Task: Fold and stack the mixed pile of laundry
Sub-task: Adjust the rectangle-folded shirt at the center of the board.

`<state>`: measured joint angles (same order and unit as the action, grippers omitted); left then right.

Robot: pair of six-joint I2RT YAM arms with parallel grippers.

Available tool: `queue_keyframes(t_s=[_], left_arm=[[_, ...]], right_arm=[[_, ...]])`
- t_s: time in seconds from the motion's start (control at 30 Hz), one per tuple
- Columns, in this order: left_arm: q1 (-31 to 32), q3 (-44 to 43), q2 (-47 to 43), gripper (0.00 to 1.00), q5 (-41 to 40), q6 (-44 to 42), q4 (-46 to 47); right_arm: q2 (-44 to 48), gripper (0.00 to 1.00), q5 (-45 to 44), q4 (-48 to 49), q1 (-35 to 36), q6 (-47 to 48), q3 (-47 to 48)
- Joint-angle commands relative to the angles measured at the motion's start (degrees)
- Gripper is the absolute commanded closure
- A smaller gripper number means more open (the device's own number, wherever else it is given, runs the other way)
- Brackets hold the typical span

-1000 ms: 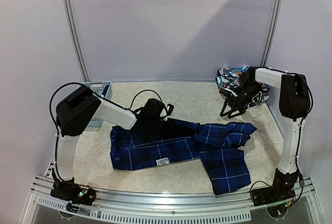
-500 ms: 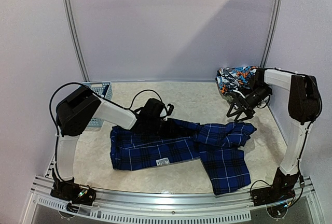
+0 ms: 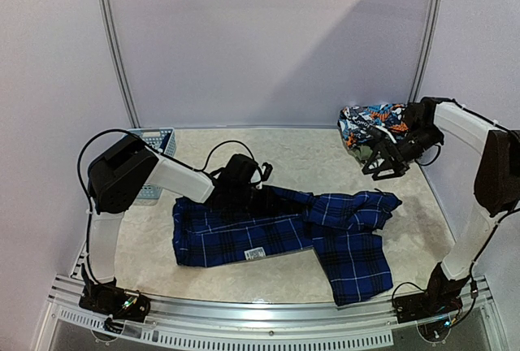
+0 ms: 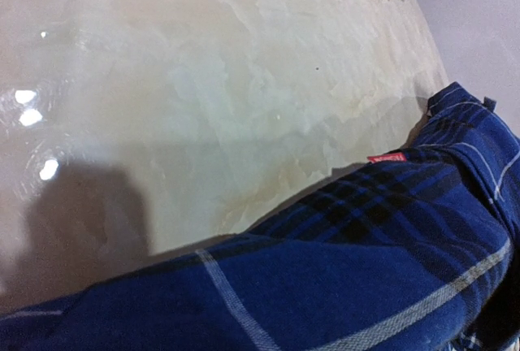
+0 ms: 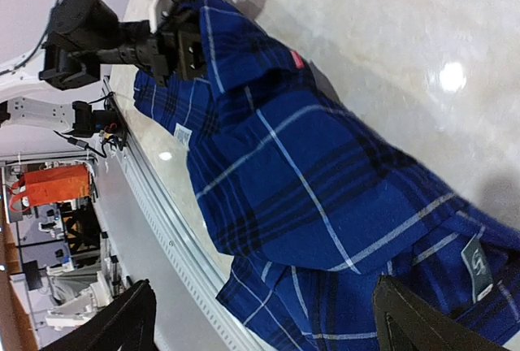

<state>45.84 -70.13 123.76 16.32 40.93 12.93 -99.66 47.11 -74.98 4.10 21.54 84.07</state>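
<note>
A blue-and-black plaid shirt [image 3: 284, 229] lies spread across the middle of the table, one sleeve reaching to the right. My left gripper [image 3: 258, 197] sits on the shirt's far edge, shut on a fold of the plaid cloth [image 4: 366, 286]. That cloth hides its fingers in the left wrist view. From the right wrist view the left gripper [image 5: 183, 46] shows pinching the shirt [image 5: 309, 172]. My right gripper [image 3: 380, 164] hangs open above the table at the back right, holding nothing. It is beside a colourful printed garment [image 3: 367, 122]. No navy T-shirt shows.
A light-blue slotted basket [image 3: 154, 144] stands at the back left, behind the left arm. The metal rail [image 3: 260, 318] runs along the near table edge. White walls close in the back and both sides.
The right arm has swung up and to the right, carrying its open gripper a little farther from the shirt's sleeve. The left arm and the shirt have not moved.
</note>
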Motion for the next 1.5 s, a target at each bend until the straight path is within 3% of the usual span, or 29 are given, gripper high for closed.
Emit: queue_keyframes(t_s=[0.0, 0.7, 1.0, 1.13, 1.23, 1.37, 1.4, 1.47], left_arm=[[-0.45, 1.56, 2.06, 0.8, 0.47, -0.3, -4.51], [-0.76, 1.57, 2.51, 0.8, 0.32, -0.06, -4.06], [-0.75, 2.04, 2.46, 0.8, 0.65, 0.69, -3.52], [-0.71, 2.4, 2.12, 0.8, 0.49, 0.78, -3.52], [-0.69, 2.51, 2.05, 0.8, 0.47, 0.93, -3.46], [-0.67, 2.48, 2.43, 0.8, 0.57, 1.31, -3.19], [-0.67, 2.5, 2.64, 0.8, 0.56, 1.46, -3.1], [-0.67, 2.54, 2.71, 0.8, 0.64, 1.52, -3.08]], right_arm=[[-2.22, 0.09, -1.69, -0.79, -0.06, -4.55, -3.91], [-13.14, 0.14, 1.46, -3.77, 0.03, -4.31, -0.06], [-18.67, 0.36, 7.2, -4.01, 0.56, -2.33, 5.05], [-20.4, 0.39, 7.52, -3.5, 0.85, -2.65, 5.81], [-21.9, 0.49, 7.64, -3.26, 0.99, -3.34, 6.58], [-25.61, 0.88, 8.7, -4.07, 1.38, -2.49, 10.81], [-26.52, 0.95, 8.7, -4.34, 1.79, -1.59, 12.81], [-28.32, 1.0, 9.13, -3.85, 2.44, -0.74, 16.89]])
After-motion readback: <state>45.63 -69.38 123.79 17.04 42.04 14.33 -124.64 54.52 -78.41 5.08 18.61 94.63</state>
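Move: The bulging far edge of the rectangle-folded shirt, where the right fingers will close, lies about 4 cm ahead of the right hand, 2 cm to its left and 8 cm below. The shirt's right end is roughly 1 cm ahead and 7 cm to the right; its loose flap is some 16 cm back and 4 cm left; the laundry pile sits about 19 cm ahead, 4 cm right. From the left hand, that far edge is level ahead, some 21 cm right and 7 cm higher. Down and a little back first, then forward and slightly left by about 6 cm, the right hand works onto the raised far edge of the shirt, ending some 8 cm lower, fingertips swung about 20 degrees back towards the base. Nearly wide open on the way down, the fingers shut in the last stretch and pinch the cloth there. The left hand stays in place on the shirt's far edge. ##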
